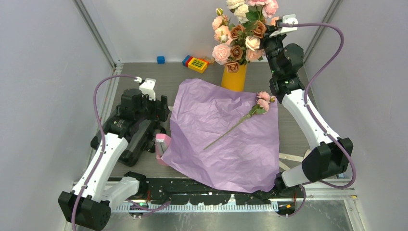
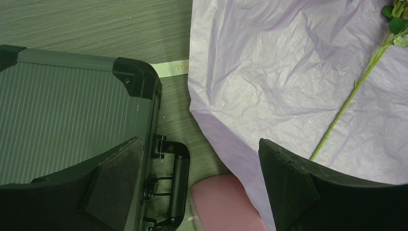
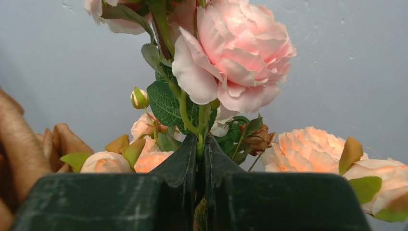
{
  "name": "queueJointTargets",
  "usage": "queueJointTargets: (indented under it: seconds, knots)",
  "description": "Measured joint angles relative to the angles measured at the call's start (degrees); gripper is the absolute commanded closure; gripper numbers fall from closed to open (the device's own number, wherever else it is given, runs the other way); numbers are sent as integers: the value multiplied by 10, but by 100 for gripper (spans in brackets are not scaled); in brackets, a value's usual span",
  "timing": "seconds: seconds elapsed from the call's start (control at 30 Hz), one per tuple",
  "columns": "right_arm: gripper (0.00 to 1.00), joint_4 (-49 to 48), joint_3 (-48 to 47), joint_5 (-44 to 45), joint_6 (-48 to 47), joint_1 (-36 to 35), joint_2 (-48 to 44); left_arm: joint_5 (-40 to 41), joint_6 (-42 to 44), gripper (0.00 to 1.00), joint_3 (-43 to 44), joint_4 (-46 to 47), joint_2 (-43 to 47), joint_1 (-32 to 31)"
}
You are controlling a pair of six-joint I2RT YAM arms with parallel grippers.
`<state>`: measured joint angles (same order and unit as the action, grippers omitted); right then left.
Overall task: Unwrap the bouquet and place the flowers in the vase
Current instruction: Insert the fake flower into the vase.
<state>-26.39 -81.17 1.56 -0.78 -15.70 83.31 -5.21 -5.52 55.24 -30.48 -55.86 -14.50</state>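
The bouquet's lilac wrapping paper (image 1: 216, 144) lies spread flat on the table. One small pink flower (image 1: 263, 101) on a thin green stem (image 2: 346, 101) rests across it. The yellow-orange vase (image 1: 234, 78) stands upright at the paper's far edge, with pink, peach and brown roses (image 1: 238, 33) in it. High beside those blooms, my right gripper (image 1: 266, 32) is shut on the green stem of a pink rose (image 3: 231, 57), which is pinched between its fingers (image 3: 185, 159). My left gripper (image 2: 199, 142) hangs open over the paper's left edge, holding nothing.
A black ribbed case (image 2: 72, 110) with a handle lies left of the paper, beside a pink object (image 2: 221, 202). A beige ribbon strip (image 2: 168, 69) lies on the table. Toy blocks (image 1: 196, 63) and a blue cube (image 1: 160, 59) sit by the back wall.
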Motion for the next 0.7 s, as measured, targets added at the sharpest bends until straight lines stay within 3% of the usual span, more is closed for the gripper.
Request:
queueJointTargets:
  seconds: [0.23, 0.7]
  knots:
    - [78, 12, 0, 0, 2, 0, 0, -2, 0, 8, 0, 0, 0, 0]
    - [56, 21, 16, -2, 7, 0, -20, -8, 0, 8, 0, 0, 1, 0]
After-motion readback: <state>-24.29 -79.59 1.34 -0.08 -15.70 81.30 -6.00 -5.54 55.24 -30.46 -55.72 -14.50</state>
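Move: The right hand pinches an upright pink flower whose stem already runs down into the crowded vase. The vase lies about 2 cm ahead, 5 cm left and, at its middle, some 37 cm below. The last loose flower lies with its middle roughly 12 cm back, 3 cm left and 47 cm down. The toy block is about 15 cm beyond the vase and 16 cm to its left. From the left hand, the vase is some 17 cm ahead, 28 cm right and 11 cm down. The right fingers let go of the pink flower's stem, opening from nearly shut to a bit under half, while the hand first eases down under 1 cm over the vase. Still opening, the hand then starts drawing back by roughly 1 cm, the wrist all but unturned and the fingers still pointing forward and up. ##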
